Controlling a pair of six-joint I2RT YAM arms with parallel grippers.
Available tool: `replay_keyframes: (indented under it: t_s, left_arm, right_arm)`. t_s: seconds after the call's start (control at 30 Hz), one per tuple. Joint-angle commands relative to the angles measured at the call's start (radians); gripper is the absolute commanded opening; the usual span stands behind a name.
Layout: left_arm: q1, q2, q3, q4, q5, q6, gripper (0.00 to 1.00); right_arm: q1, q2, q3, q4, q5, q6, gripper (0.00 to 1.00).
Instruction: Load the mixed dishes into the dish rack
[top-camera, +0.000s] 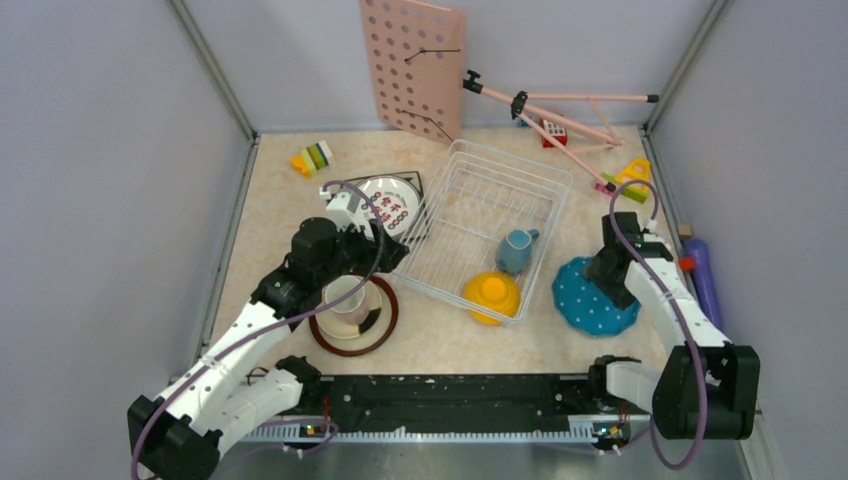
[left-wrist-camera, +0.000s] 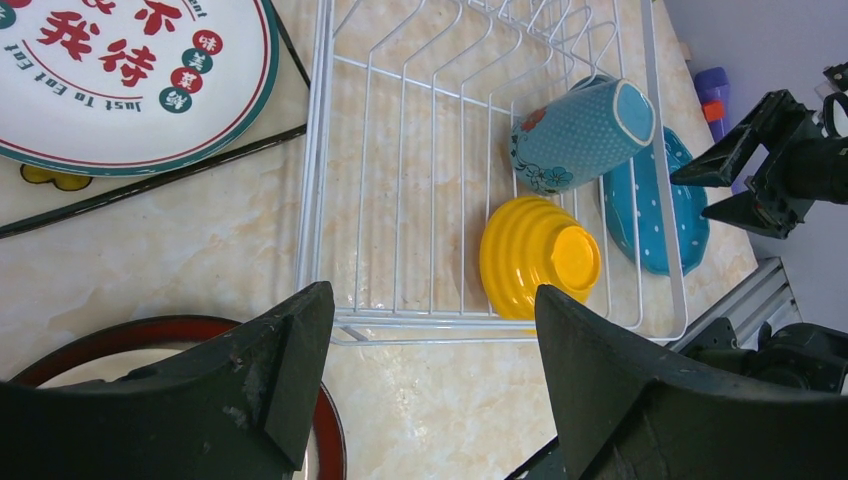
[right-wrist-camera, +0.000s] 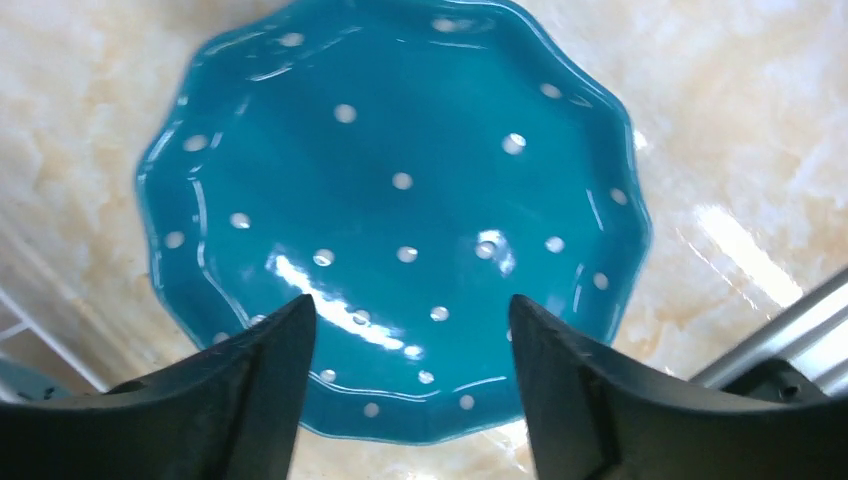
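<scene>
The white wire dish rack (top-camera: 480, 200) stands mid-table. In it a yellow bowl (top-camera: 491, 294) lies upside down at the near corner, and a blue-grey mug (top-camera: 516, 249) stands upside down. The blue polka-dot plate (top-camera: 585, 300) lies flat on the table right of the rack. My right gripper (top-camera: 612, 278) hovers open over its edge (right-wrist-camera: 400, 180). The white plate with characters (top-camera: 390, 203) rests on the square floral plate (top-camera: 412, 180) left of the rack. My left gripper (top-camera: 392, 252) is open and empty between the brown-rimmed plate (top-camera: 385, 325), which carries a cream dish (top-camera: 347, 298), and the rack's near-left corner (left-wrist-camera: 330, 320).
A pink pegboard (top-camera: 415, 65) leans on the back wall, with a pink folding stand (top-camera: 560, 115) beside it. Toy blocks lie at the back left (top-camera: 312, 158) and back right (top-camera: 630, 178). A purple object (top-camera: 703, 275) lies by the right wall. Walls enclose three sides.
</scene>
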Motion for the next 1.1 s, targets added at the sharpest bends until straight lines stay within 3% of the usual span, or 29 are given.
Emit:
replay_keyframes:
  t_s: [0.0, 0.13, 0.33, 0.77, 1.0, 1.07]
  left_arm:
    - [0.001, -0.007, 0.002, 0.039, 0.013, 0.007, 0.78]
    - [0.001, -0.019, -0.002, 0.037, 0.011, 0.007, 0.78]
    - [0.001, -0.026, -0.004, 0.037, 0.014, 0.01, 0.78]
    - [0.001, -0.045, -0.001, 0.025, 0.025, 0.017, 0.78]
    - [0.001, -0.031, -0.002, 0.029, 0.028, 0.02, 0.78]
    - [0.002, -0.026, -0.002, 0.03, 0.029, 0.02, 0.78]
  right_arm:
    - [-0.05, -0.002, 0.052, -0.116, 0.033, 0.066, 0.73]
    - [-0.071, -0.08, 0.01, -0.161, -0.057, 0.118, 0.83]
    - [-0.071, -0.154, -0.003, -0.24, 0.031, 0.186, 0.9]
    - [-0.073, -0.041, -0.1, -0.166, 0.007, 0.263, 0.88]
    - [-0.076, -0.004, -0.203, -0.004, -0.144, 0.295, 0.85]
    - [-0.076, 0.0, -0.215, 0.048, -0.168, 0.287, 0.8]
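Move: The blue dotted plate lies almost under the right hand, its middle about 4 cm to the left, 1 cm back and 5 cm below. From the same hand, the yellow bowl in the rack is some 27 cm left and 1 cm back, the blue mug about 22 cm left and 9 cm ahead, both a little lower. For the left hand, the plate is roughly 43 cm right, 9 cm back and 20 cm below. The blue plate's near-right rim is the goal: the right hand draws back some 7 cm over the plate, first rising slightly, then sinking about 6 cm, and eases forward by 1 cm at the end. Meanwhile it turns roughly 15 degrees clockwise and spreads its fingers wide, one ending over the plate and the other just at the rim's outer side; firm contact can't be made out. ##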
